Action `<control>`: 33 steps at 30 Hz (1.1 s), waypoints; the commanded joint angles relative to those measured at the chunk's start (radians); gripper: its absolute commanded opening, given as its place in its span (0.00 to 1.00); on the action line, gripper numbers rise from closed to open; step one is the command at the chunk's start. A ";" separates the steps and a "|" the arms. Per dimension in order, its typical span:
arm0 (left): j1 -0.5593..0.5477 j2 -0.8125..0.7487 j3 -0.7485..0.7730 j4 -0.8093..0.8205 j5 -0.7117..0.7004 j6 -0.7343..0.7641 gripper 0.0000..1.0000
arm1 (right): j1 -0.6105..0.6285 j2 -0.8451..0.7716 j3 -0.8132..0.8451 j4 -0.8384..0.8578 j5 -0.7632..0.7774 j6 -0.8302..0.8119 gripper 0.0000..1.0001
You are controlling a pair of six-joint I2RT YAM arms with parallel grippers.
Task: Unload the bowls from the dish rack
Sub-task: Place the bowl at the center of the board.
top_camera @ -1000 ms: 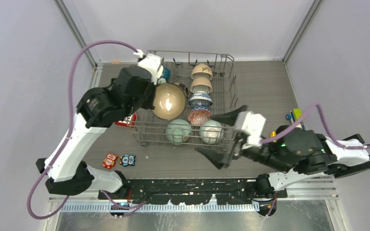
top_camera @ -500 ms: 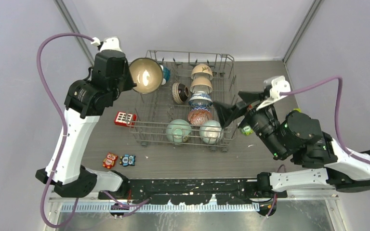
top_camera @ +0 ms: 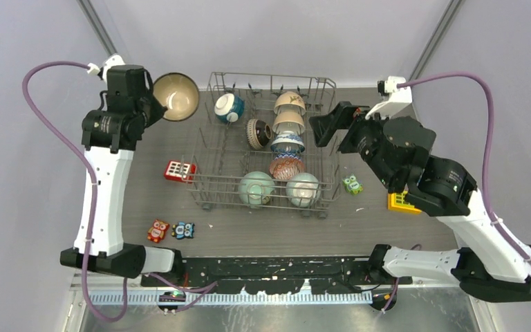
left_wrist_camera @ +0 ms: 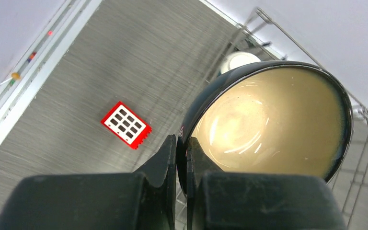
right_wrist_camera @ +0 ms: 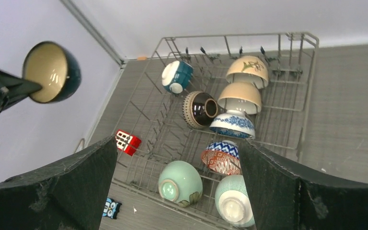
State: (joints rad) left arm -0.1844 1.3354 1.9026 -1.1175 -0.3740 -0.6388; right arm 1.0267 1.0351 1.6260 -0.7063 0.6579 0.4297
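Note:
My left gripper point(top_camera: 153, 105) point(left_wrist_camera: 181, 143) is shut on the rim of a dark bowl with a cream inside point(top_camera: 176, 97) point(left_wrist_camera: 268, 124). It holds this bowl in the air, left of the dish rack's point(top_camera: 263, 196) far left corner. Several bowls stay in the rack: teal-and-white point(top_camera: 229, 108), dark brown point(top_camera: 257, 133), cream point(top_camera: 290, 102), blue-and-white point(top_camera: 287, 143), red patterned point(top_camera: 285, 167) and two pale green point(top_camera: 256, 188) point(right_wrist_camera: 179, 182). My right gripper point(top_camera: 339, 130) point(right_wrist_camera: 177, 143) hangs open and empty above the rack's right side.
A red block point(top_camera: 180, 171) lies left of the rack. Two owl figures point(top_camera: 157, 230) point(top_camera: 183, 230) sit near the front left. A green owl point(top_camera: 351, 184) and a yellow block point(top_camera: 402, 202) lie right of the rack. Walls close in on three sides.
My left arm carried the dark bowl away from the rack and to the left. My right arm swung from the rack's front to its right side, still open.

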 commanded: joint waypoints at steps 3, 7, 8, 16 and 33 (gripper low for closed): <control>0.253 -0.004 -0.141 0.258 0.167 -0.184 0.00 | -0.230 -0.008 -0.061 -0.053 -0.260 0.205 1.00; 0.358 0.037 -0.233 0.355 0.267 -0.258 0.00 | -0.322 -0.070 -0.169 -0.019 -0.326 0.234 1.00; 0.369 0.045 -0.249 0.372 0.263 -0.264 0.00 | -0.324 -0.098 -0.203 0.007 -0.323 0.234 1.00; 0.399 0.196 -0.297 0.386 0.175 -0.336 0.00 | -0.322 -0.203 -0.342 0.001 -0.263 0.187 1.00; 0.424 0.556 -0.271 0.457 0.156 -0.500 0.00 | -0.323 -0.259 -0.496 0.138 -0.227 0.139 1.00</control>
State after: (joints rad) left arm 0.2340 1.8763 1.5803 -0.7605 -0.1890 -1.0515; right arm 0.7063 0.7956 1.1515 -0.6640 0.3916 0.5816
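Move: The left hand still pinches the tan-lined bowl by its rim. The bare table spot it is taken to, beside the rack's left side, lies about 15 cm ahead, 9 to the left and 38 below. The red block sits roughly 1 cm ahead and 5 left of that hand, the blue-and-white cup some 28 ahead and 17 right, 31 below. From the open right hand the spot is about 25 ahead, 60 left and 45 below. Down above all, about 27 cm, the left hand carries the bowl towards the bare table: first swinging left as it sinks, then descending and reaching forward, some 12 cm each way overall. Its wrist turns counter-clockwise and tips further down, the fingers keeping the rim. The empty right hand stays open, sinks about 13 cm towards the rack and shifts right, tilting down. ##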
